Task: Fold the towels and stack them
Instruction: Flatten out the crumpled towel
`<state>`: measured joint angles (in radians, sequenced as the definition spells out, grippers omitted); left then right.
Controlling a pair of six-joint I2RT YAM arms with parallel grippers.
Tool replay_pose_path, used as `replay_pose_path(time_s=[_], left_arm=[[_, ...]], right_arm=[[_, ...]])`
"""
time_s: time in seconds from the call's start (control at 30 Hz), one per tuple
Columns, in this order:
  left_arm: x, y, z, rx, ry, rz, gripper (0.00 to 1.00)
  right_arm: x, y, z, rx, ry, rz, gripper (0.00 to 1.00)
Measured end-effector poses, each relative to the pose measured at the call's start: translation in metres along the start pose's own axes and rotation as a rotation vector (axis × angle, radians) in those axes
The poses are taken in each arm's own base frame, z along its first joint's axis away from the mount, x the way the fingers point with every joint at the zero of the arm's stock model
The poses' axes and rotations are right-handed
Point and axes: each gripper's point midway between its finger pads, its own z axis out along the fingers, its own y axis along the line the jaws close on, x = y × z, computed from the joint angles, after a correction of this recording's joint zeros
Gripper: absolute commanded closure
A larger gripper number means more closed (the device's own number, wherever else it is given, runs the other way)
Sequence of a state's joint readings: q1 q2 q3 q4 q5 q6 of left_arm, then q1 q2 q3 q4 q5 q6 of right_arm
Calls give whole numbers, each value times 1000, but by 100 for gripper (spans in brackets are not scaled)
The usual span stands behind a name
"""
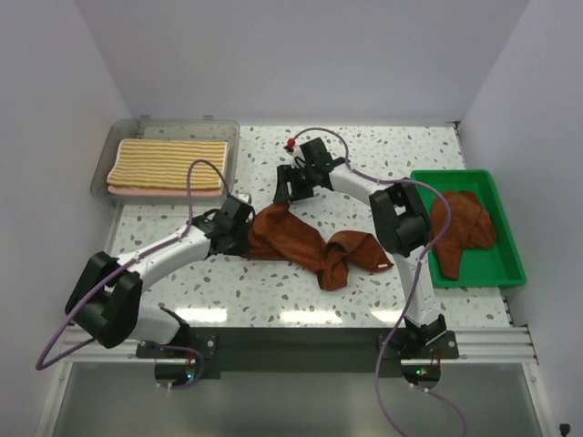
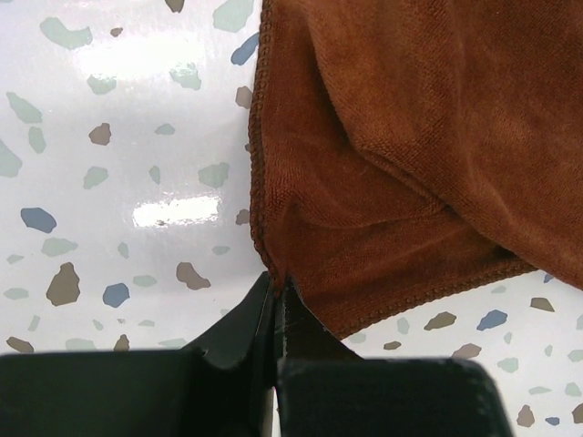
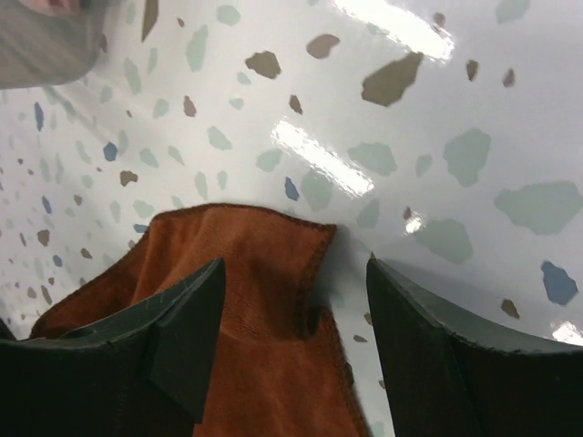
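Observation:
A rust-brown towel [image 1: 310, 241] lies crumpled in the middle of the speckled table. My left gripper [image 1: 246, 221] is shut on its left corner; in the left wrist view the jaws [image 2: 276, 284] pinch the hemmed corner of the towel [image 2: 392, 137]. My right gripper [image 1: 288, 191] stands open over the towel's far corner, and in the right wrist view that corner of the towel [image 3: 255, 364] lies between the spread fingers of the gripper [image 3: 295, 264], untouched by either. A second rust-brown towel [image 1: 460, 228] is bunched in the green tray. A folded yellow-and-white striped towel [image 1: 168, 162] rests on a pink towel [image 1: 164, 192].
The clear grey bin [image 1: 102, 173] holding the striped and pink towels stands at the back left. The green tray [image 1: 506, 264] sits at the right edge of the table. White walls close in the back and both sides.

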<state>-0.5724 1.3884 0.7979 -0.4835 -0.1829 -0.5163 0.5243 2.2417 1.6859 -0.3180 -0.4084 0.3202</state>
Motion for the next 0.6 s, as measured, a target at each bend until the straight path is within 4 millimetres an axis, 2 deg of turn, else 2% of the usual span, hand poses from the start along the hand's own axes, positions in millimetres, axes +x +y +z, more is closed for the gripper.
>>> replay_pose_path(time_s=[0.1, 0.2, 0.33, 0.4, 0.5, 0.53, 0.6], left_arm=[[4, 3, 0, -5, 1, 1, 100], [8, 6, -1, -10, 1, 1, 100], [10, 9, -2, -16, 0, 1, 100], [9, 9, -3, -18, -6, 0, 100], [10, 11, -5, -21, -12, -1, 100], [10, 12, -5, -23, -13, -1, 100], [11, 13, -5, -25, -14, 0, 100]], right_arm=[[-7, 8, 5, -42, 1, 5, 42], [-5, 11, 12, -73, 22, 16, 52], [0, 13, 18, -98, 70, 44, 54], [3, 13, 17, -94, 85, 54, 58], [7, 13, 16, -93, 99, 64, 76], [8, 13, 16, -91, 105, 66, 88], [10, 13, 16, -92, 110, 71, 94]])
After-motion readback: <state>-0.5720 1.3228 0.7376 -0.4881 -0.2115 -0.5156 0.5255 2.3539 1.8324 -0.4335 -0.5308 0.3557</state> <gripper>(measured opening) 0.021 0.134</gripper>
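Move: The far corner of the brown towel, which the open right fingers are about to take, lies about 2 cm to the right hand's left, 1 cm back and 1 cm below. From that hand the bunched middle fold is some 17 cm back and 12 cm right, the striped towel in the grey tray roughly 29 cm left and 8 cm farther out. From the left hand, still holding the near-left corner, that far corner is about 13 cm ahead and 10 cm right. The brown towel's far corner gets pinched between the right fingertips, which slide about 2 cm left to it, then sink and ease back roughly 1 cm each, tipping some 10 degrees as they close from well open to nearly shut. The left fingers keep their grip on the near-left corner and draw it about 1.5 cm left and back. ##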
